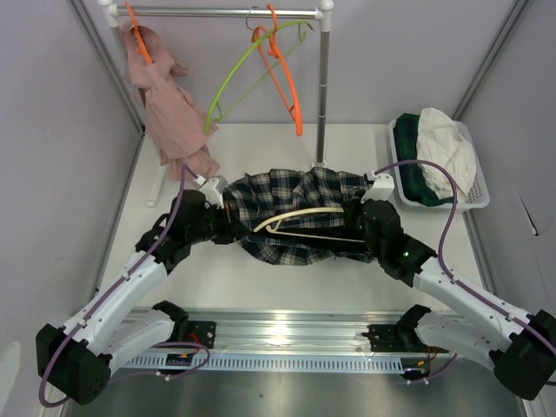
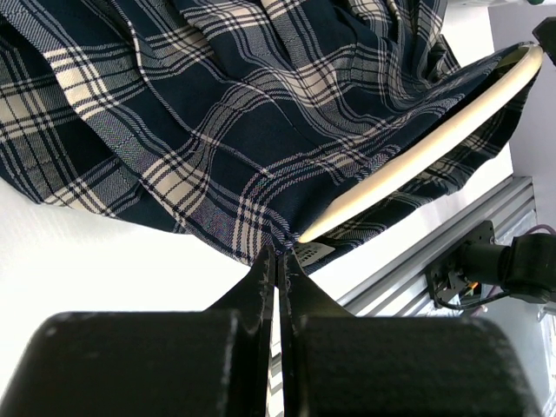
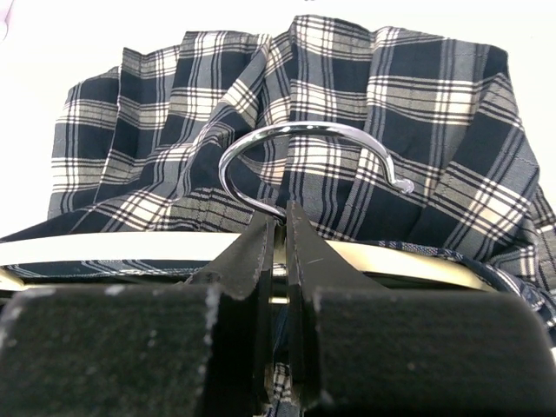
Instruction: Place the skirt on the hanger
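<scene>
A dark plaid skirt point(image 1: 300, 195) lies bunched on the white table between my two arms, with a cream hanger point(image 1: 304, 215) lying across it. My left gripper point(image 1: 231, 219) is at the skirt's left end. In the left wrist view it point(image 2: 280, 254) is shut on the skirt's point(image 2: 217, 130) hem, right where the cream hanger arm point(image 2: 417, 156) ends. My right gripper point(image 1: 367, 228) is at the skirt's right end. In the right wrist view it point(image 3: 280, 224) is shut on the hanger's neck, below the chrome hook point(image 3: 304, 130). The cream bar point(image 3: 130, 247) runs off to both sides over the skirt point(image 3: 417, 113).
A clothes rail point(image 1: 226, 12) at the back carries a pink garment point(image 1: 169, 109), a green hanger point(image 1: 248, 65) and orange hangers point(image 1: 285, 74). Its post point(image 1: 323, 95) stands just behind the skirt. A white basket point(image 1: 473, 187) of clothes sits at the right. An aluminium rail point(image 1: 287, 334) runs along the near edge.
</scene>
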Action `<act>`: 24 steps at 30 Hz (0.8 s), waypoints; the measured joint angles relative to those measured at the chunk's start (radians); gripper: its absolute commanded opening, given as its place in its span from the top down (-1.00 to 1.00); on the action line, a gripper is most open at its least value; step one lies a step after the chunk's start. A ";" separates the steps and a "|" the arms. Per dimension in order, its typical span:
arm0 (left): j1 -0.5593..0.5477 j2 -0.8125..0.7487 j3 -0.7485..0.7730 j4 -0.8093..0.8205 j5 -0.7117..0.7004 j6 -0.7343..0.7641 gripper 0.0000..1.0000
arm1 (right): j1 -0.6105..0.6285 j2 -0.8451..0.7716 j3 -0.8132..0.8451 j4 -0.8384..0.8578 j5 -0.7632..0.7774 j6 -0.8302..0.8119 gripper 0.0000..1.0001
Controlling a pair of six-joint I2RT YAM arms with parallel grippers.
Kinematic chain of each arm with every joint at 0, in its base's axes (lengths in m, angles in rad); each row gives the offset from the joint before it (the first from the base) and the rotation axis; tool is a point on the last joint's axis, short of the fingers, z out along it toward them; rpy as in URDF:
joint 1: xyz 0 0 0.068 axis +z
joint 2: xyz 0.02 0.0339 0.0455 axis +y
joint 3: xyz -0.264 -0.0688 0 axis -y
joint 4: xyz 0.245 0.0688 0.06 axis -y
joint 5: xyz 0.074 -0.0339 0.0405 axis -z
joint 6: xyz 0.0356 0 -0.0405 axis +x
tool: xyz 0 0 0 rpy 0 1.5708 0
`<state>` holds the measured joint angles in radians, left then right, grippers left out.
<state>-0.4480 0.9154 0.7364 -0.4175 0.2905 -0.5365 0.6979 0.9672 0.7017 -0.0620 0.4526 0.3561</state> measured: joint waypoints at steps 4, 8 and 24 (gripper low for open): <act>0.001 0.002 0.034 -0.025 -0.004 0.006 1.00 | 0.047 -0.027 -0.028 0.037 0.066 -0.021 1.00; 0.001 0.019 0.074 -0.038 -0.008 0.007 1.00 | 0.091 -0.047 -0.059 0.076 0.136 -0.047 1.00; -0.082 0.100 0.217 -0.086 -0.077 0.007 1.00 | 0.237 0.006 -0.072 0.196 0.373 -0.208 1.00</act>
<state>-0.5304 1.0157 0.9535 -0.5037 0.2138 -0.5297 0.9348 0.9737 0.6300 0.1337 0.8253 0.1486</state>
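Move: The left hand holds the plaid skirt's waistband. The cream hanger's left tip lies about 2 cm to its right and 1 cm ahead, roughly level; the pink skirt's hem is some 12 cm left and 14 cm ahead. From the right hand, shut on the hanger's neck, the waistband's right end is about 18 cm right, level fore and aft and slightly lower; the laundry basket is some 22 cm right, 12 cm ahead and lower. Left hand lifts its pinched waistband about 4 cm and rightward over the tip; the right tilts the hanger. ##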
